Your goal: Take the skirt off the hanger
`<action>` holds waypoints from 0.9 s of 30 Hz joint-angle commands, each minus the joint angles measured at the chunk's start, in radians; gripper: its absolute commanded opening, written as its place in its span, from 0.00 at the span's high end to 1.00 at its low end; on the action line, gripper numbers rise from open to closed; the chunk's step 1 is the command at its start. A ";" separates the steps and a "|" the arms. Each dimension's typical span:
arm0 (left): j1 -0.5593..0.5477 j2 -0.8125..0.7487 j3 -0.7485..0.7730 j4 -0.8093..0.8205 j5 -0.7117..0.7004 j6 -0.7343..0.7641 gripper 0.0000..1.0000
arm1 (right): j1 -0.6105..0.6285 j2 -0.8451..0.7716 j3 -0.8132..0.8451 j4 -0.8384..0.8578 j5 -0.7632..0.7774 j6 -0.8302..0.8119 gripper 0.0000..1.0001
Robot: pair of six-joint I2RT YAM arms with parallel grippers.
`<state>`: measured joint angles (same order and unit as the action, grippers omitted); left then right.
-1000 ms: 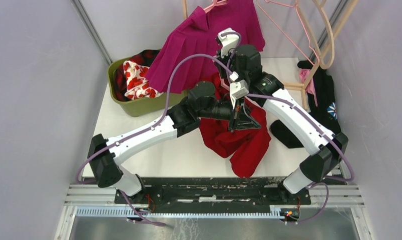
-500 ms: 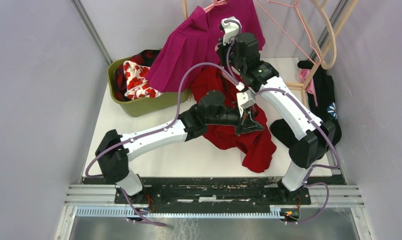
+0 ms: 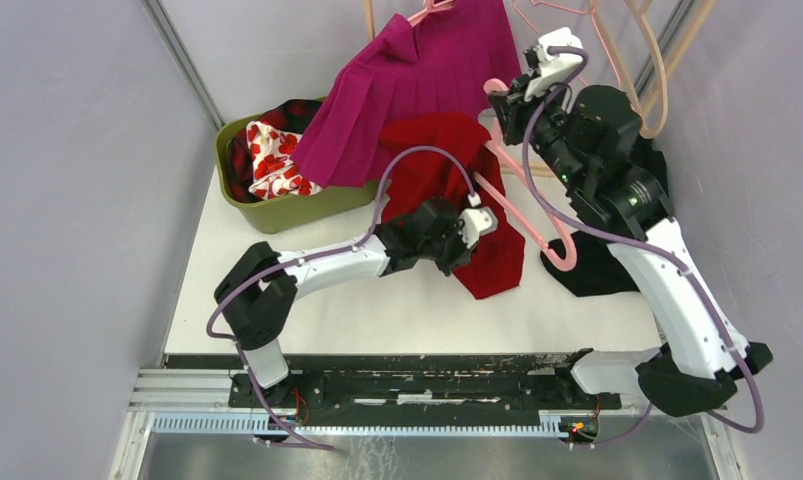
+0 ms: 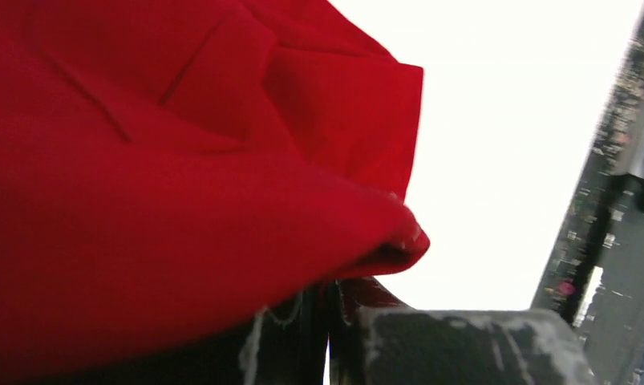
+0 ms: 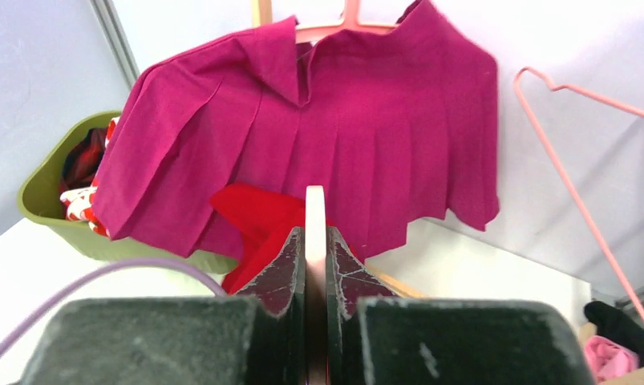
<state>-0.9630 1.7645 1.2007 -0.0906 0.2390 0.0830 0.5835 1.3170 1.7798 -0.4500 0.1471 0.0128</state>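
Observation:
The red skirt (image 3: 442,175) is stretched up off the white table (image 3: 306,332), its top raised near the rack. My left gripper (image 3: 465,258) is shut on its lower part, and red cloth (image 4: 182,176) fills the left wrist view above the closed jaws (image 4: 330,317). The pink hanger (image 3: 525,222) runs down the skirt's right edge, its hook end up. My right gripper (image 3: 500,97) is raised at the back and shut on the hanger's upper end, a pale strip (image 5: 315,210) pinched between the pads (image 5: 285,269). I cannot tell whether skirt and hanger still touch.
A magenta pleated skirt (image 3: 407,85) hangs on another pink hanger at the back rack (image 5: 326,128). An empty pink hanger (image 5: 579,180) hangs to its right. A green basket (image 3: 277,212) of clothes stands back left. Black garments (image 3: 602,270) lie at the right.
My right arm has swung up and to the right, carrying the hanger away. The red skirt has shifted a little to the left. My left gripper kept hold of it and moved down.

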 commanded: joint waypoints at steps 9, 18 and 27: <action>0.127 -0.175 0.556 -0.271 -0.413 0.402 0.97 | -0.007 -0.201 -0.164 0.009 0.078 -0.043 0.99; 0.185 -0.189 0.918 -0.214 -0.610 0.610 0.97 | -0.006 -0.304 -0.200 -0.155 0.143 -0.048 0.99; 0.596 -0.186 1.060 -0.165 -0.496 0.404 0.97 | -0.006 -0.303 -0.220 -0.154 0.171 -0.045 0.99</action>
<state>-0.5762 1.6371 2.1609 -0.4103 -0.3004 0.6235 0.5808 0.9897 1.5772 -0.5541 0.2745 -0.0097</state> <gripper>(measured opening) 0.072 0.081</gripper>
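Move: My left hand pinches the red skirt low over the table; the green basket it is bound for lies about 25 cm ahead, 35 cm to the left and slightly lower. The magenta skirt hangs roughly 22 cm ahead of this hand, 10 cm left and 25 cm higher. From my right hand, which holds the pink hanger, the red skirt's middle is some 9 cm left, 5 cm back and 25 cm below. I sweep my left hand up about 43 cm, first with a forward reach, then more and more to the left, 23 cm in all, keeping the red skirt pinched and turning the fingers from down-right to level and forward. Meanwhile my right hand keeps its grip on the hanger and draws it some 7 cm back and as much to the right, away from the skirt. ##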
